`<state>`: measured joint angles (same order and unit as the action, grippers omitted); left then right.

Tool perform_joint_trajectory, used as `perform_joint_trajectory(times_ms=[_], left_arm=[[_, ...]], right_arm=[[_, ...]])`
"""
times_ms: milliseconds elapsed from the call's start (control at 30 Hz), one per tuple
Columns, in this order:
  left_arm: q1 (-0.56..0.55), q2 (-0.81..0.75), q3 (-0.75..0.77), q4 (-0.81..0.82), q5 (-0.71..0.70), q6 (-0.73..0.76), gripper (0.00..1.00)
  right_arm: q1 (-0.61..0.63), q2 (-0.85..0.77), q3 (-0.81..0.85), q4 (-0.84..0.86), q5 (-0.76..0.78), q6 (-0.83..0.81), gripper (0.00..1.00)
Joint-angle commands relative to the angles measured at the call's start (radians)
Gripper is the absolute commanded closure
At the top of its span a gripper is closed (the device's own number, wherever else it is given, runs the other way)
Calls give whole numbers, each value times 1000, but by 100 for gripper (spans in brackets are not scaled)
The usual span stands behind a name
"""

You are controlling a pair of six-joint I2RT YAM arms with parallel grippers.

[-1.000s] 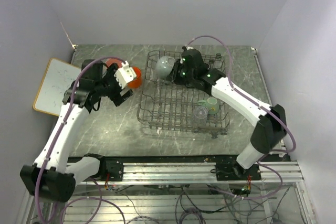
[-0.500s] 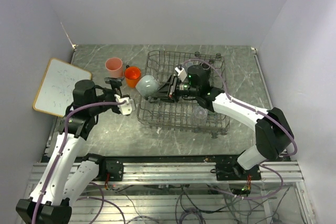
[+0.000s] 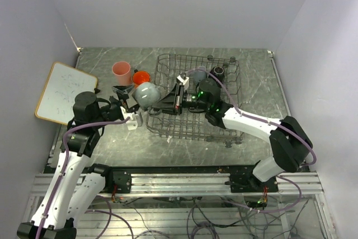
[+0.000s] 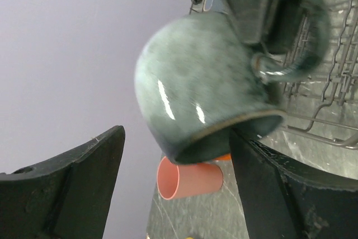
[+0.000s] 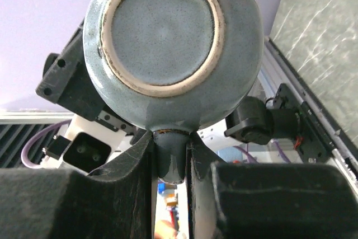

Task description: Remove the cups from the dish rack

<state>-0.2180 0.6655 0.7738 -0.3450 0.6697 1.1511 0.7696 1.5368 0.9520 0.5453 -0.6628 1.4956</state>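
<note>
A grey mug point(image 3: 146, 94) hangs in the air just left of the dish rack point(image 3: 224, 134). My right gripper point(image 3: 172, 100) is shut on its handle point(image 5: 170, 152), and the mug's base point(image 5: 162, 26) faces that wrist camera. My left gripper point(image 3: 133, 106) is open, its right finger at the mug's open mouth; the left finger point(image 4: 84, 183) stands well apart from it. On the table behind stand a pink tumbler point(image 3: 121, 71) and an orange mug point(image 3: 141, 77). A black mug point(image 3: 217, 72) sits at the rack's far end.
A white board with a wooden frame point(image 3: 64, 92) lies at the table's left edge. The rack's wire side point(image 4: 335, 82) is close to the right of my left gripper. The pink tumbler point(image 4: 190, 178) shows below the held mug.
My right arm carried the grey mug leftward out of the rack. My left arm rose a little and turned toward the grey mug, its right finger now at the mug's open mouth.
</note>
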Motion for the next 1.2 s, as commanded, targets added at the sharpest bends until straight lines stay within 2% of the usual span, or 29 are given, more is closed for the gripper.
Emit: perform_joint_trajectory(times_ms=[0, 133, 233, 333, 400, 467, 500, 567, 667, 700, 800, 867, 933, 1067, 1167], left_arm=[[-4, -13, 30, 75, 65, -46, 16], [-4, -18, 22, 92, 64, -54, 25], [-4, -20, 25, 92, 91, -73, 36], [-4, -17, 32, 101, 103, -102, 53], [-4, -15, 36, 104, 105, -112, 70], [-4, -17, 37, 98, 105, -113, 82], [-4, -17, 40, 84, 102, -108, 89], [-4, -13, 51, 44, 88, -98, 93], [-4, 18, 78, -44, 19, -102, 93], [-4, 39, 89, -73, -25, -107, 93], [-4, 159, 133, -140, -238, -144, 93], [3, 288, 206, -230, -413, -156, 93], [40, 415, 278, -313, -513, -170, 93], [140, 587, 367, -423, -570, -181, 93], [181, 669, 397, -422, -611, -203, 93]], right_arm=[[45, -68, -11, 243, 2, 87, 100], [77, -88, -47, 325, 27, 151, 100], [92, -84, -85, 434, 52, 216, 100], [116, -72, -91, 481, 76, 240, 100], [129, -59, -81, 490, 78, 244, 100], [132, -46, -72, 493, 74, 249, 100], [133, -44, -69, 489, 75, 249, 98], [129, -49, -69, 447, 74, 234, 80], [105, -73, -56, 324, 69, 164, 45], [90, -85, -49, 255, 63, 125, 37], [20, -137, -33, 19, 68, -6, 23], [-39, -184, -16, -165, 87, -127, 19], [-95, -234, 13, -342, 127, -230, 17], [-179, -279, 118, -643, 199, -411, 17], [-229, -298, 177, -796, 269, -515, 17]])
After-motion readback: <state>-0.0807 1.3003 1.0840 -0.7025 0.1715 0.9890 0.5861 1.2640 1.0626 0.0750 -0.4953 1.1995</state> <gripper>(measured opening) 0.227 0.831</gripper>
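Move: The gray cup, held by its handle in the right gripper, has its middle about 5 cm to the right of the open left hand, 3 cm ahead and roughly level. From the right hand, the waiting left gripper is some 9 cm to the left, 2 cm ahead and about level. The orange cup stands some 19 cm ahead of the left hand and straight below that line, 25 cm down; the pink cup is 20 cm ahead and 8 cm left, equally low. The left fingers pinch the gray cup's wall at the rim after a rise of about 4 cm, while the right hand draws the cup back some 6 cm to them; the right fingers then open off the handle and that hand withdraws to the right and forward over the rack, rising slightly. The left hand carries the cup down about 17 cm, left and forward, tipping downward and turning counter-clockwise. ##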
